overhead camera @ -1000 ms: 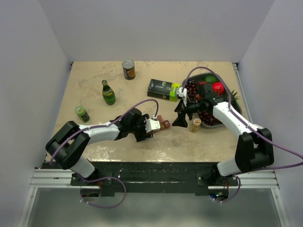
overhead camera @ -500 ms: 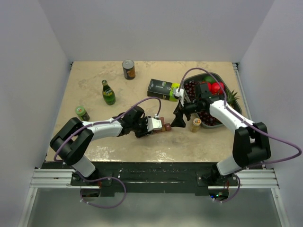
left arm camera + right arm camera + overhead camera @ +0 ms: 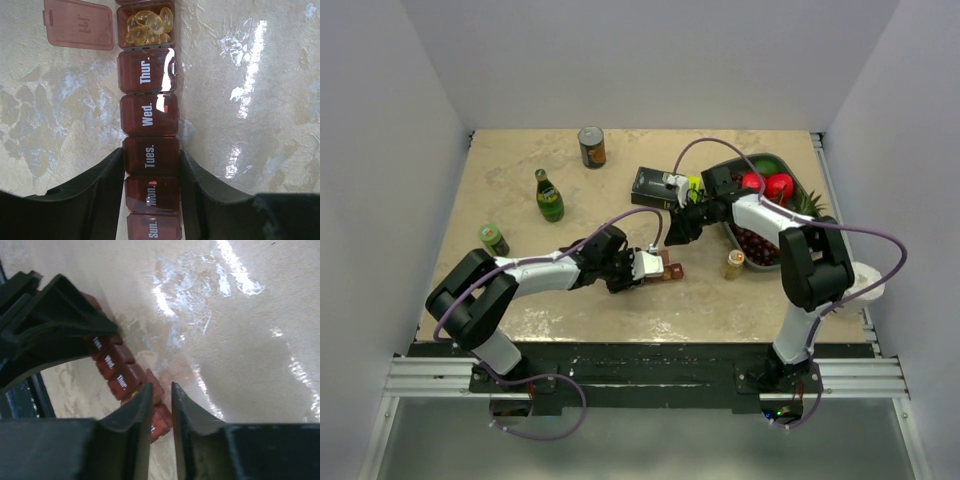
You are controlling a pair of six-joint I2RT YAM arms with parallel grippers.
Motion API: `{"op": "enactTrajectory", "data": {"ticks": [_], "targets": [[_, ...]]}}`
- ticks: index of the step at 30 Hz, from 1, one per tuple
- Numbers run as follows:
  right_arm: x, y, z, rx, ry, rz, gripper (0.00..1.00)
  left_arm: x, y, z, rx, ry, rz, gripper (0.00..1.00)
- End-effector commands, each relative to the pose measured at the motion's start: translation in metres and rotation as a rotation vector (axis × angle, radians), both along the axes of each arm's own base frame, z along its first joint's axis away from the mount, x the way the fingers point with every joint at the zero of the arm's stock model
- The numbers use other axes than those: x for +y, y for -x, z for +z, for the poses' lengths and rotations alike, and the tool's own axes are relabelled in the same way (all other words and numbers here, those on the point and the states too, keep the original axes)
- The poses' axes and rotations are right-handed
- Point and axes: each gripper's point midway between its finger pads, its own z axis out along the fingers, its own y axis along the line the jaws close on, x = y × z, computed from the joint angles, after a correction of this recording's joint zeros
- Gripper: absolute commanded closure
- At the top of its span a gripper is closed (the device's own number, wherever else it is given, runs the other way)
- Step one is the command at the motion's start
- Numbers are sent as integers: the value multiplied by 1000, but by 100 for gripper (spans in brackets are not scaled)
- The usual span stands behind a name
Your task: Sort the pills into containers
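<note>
The containers [image 3: 149,150] are a dark red day-labelled strip lying on the table, also in the top view [image 3: 669,268] and the right wrist view [image 3: 117,371]. My left gripper [image 3: 151,170] is shut on it, one finger on each side at the Tues. and Mon. compartments. One lid [image 3: 79,24] is flipped open, and yellow pills [image 3: 149,26] fill that compartment. My right gripper [image 3: 677,232] hovers above the strip's far end. Its fingers [image 3: 137,405] stand a narrow gap apart with nothing between them.
A small amber bottle with a yellow cap [image 3: 733,263] stands right of the strip. Behind are a black-and-green box [image 3: 663,187] and a grey fruit tray [image 3: 740,160]. At the left are a green bottle [image 3: 549,196], a small green can [image 3: 493,239] and a dark can [image 3: 591,146].
My left gripper has closed on the strip. My right gripper has moved back and left, away from the amber bottle toward the box, and its jaws have narrowed from wide open.
</note>
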Motion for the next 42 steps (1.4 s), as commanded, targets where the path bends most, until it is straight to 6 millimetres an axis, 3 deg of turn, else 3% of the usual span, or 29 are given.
{"op": "enactTrajectory", "data": {"ticks": [1, 5, 13, 19, 25, 33, 42], "targets": [[12, -38, 17, -109, 33, -101, 82, -1, 8, -2, 17, -11, -36, 99], [10, -38, -2, -90, 84, -105, 89, -2, 8, -3, 21, -13, -39, 100], [9, -35, -27, -49, 125, -86, 91, -2, 8, -5, 31, -22, -37, 100], [16, -19, -25, -31, 104, -8, 92, -1, 8, -6, 38, -29, -35, 100], [17, 3, -8, -47, 50, 88, 94, -1, 8, -9, 50, -38, -28, 100], [11, 15, 6, -81, 46, 109, 96, 0, 9, -15, 74, -56, -17, 100], [2, 35, -25, 16, 138, 149, 96, 1, 9, -16, 87, -62, -8, 100]]}}
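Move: Just behind the right hand lies the opened Friday lid, about 2 cm back, 1 cm to its left and 6 cm below. The open Friday compartment with its capsules is some 4–5 cm back and 1 cm left, the closed Saturday one 4 cm back and 2 cm right, the pill bottle roughly 14 cm right and 4 cm back. For the left hand, closed on the Tuesday part, the lid is about 5 cm ahead and 8 cm right, level with it. Dipping beside the open Friday lid, the right hand goes about 2 cm forward while its fingers close to fully shut, then down to nearly 5 cm below its start; it draws back some 3–4 cm towards the Friday compartment while rising about 4 cm, and ends sinking slightly, tips close over the lid. The left fingers keep their pinch on the organizer, easing it slightly right. ##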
